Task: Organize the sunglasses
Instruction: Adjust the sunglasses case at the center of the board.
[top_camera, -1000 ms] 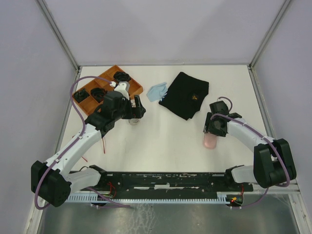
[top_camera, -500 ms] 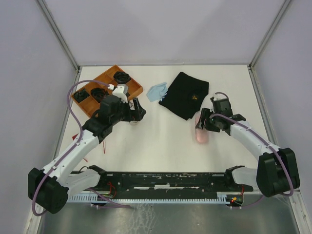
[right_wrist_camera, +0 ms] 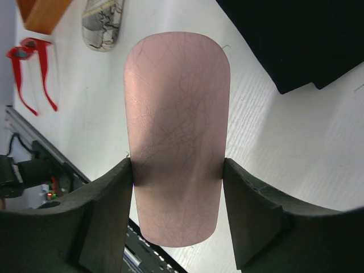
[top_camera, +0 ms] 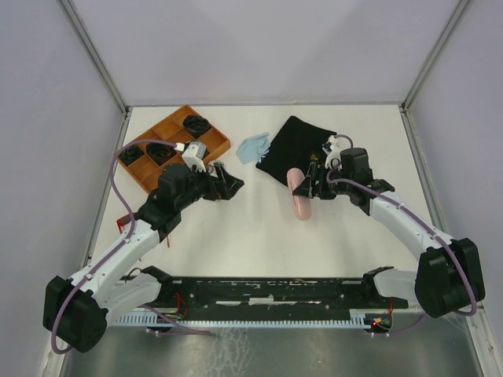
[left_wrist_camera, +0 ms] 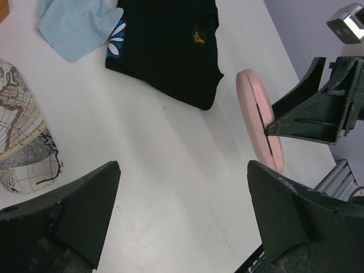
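A pair of red-framed sunglasses (right_wrist_camera: 23, 52) lies on the white table, at the top left of the right wrist view. My right gripper (right_wrist_camera: 177, 170) is shut on an oblong pink glasses case (right_wrist_camera: 176, 131), one finger on each long side. From above, the pink case (top_camera: 300, 203) hangs off the right gripper (top_camera: 312, 185) near the table's middle. My left gripper (left_wrist_camera: 185, 210) stands open over bare table with nothing between its fingers. It sits left of centre (top_camera: 229, 181) from above. The grey patterned case (left_wrist_camera: 23, 142) lies just to its left.
An orange tray (top_camera: 169, 118) holding dark items stands at the back left. A black cloth pouch (top_camera: 299, 153) and a light blue cloth (top_camera: 253, 147) lie at the back centre. The metal rail (top_camera: 267, 290) runs along the near edge.
My right gripper has carried the pink case to the left and farther back, toward the table's middle. The left gripper has shifted a little to the right and stayed open.
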`<state>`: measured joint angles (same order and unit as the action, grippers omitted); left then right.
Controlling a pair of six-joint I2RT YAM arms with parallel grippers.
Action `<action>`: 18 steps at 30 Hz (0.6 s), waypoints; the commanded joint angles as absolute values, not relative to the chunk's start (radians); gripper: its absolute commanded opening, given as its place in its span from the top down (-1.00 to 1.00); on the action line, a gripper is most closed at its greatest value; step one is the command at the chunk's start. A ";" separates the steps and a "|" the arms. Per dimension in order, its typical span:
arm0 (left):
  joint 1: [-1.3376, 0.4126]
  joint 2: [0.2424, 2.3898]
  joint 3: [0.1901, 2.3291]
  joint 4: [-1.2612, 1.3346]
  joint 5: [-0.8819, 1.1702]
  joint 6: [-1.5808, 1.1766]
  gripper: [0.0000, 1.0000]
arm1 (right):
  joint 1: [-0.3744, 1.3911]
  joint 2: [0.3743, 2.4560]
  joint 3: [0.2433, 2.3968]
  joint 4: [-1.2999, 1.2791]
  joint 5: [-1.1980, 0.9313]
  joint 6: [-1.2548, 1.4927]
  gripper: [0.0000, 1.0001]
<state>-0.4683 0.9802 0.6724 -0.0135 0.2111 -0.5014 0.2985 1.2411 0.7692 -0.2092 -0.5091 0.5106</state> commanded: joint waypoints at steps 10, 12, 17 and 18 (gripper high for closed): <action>-0.471 0.969 0.702 0.023 0.203 -0.527 -0.98 | 0.605 1.445 0.989 -0.550 0.210 0.490 0.98; -0.471 0.970 0.703 0.020 0.201 -0.529 -0.98 | 0.632 1.474 0.993 -0.562 0.289 0.558 1.00; -0.470 0.979 0.707 0.009 0.201 -0.525 -0.98 | 0.667 1.538 0.981 -0.562 0.333 0.667 0.99; -0.471 0.980 0.707 0.007 0.200 -0.523 -0.98 | 0.670 1.550 0.978 -0.561 0.328 0.674 0.96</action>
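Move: The right hand already grips the pink sunglasses case in the air; the clear spot on the board it is taken to lies about 12 cm below, 2 cm back and 2 cm to the right. The black bag's middle is some 16 cm ahead, straight on, and the light blue cloth about 18 cm ahead and 16 cm left, both at board height. From the left hand that spot is roughly 21 cm to the right, 2 cm back and 18 cm below. The right hand lowers the gripped pink case about 9 cm towards the board, turning its fingers steeply downward. ##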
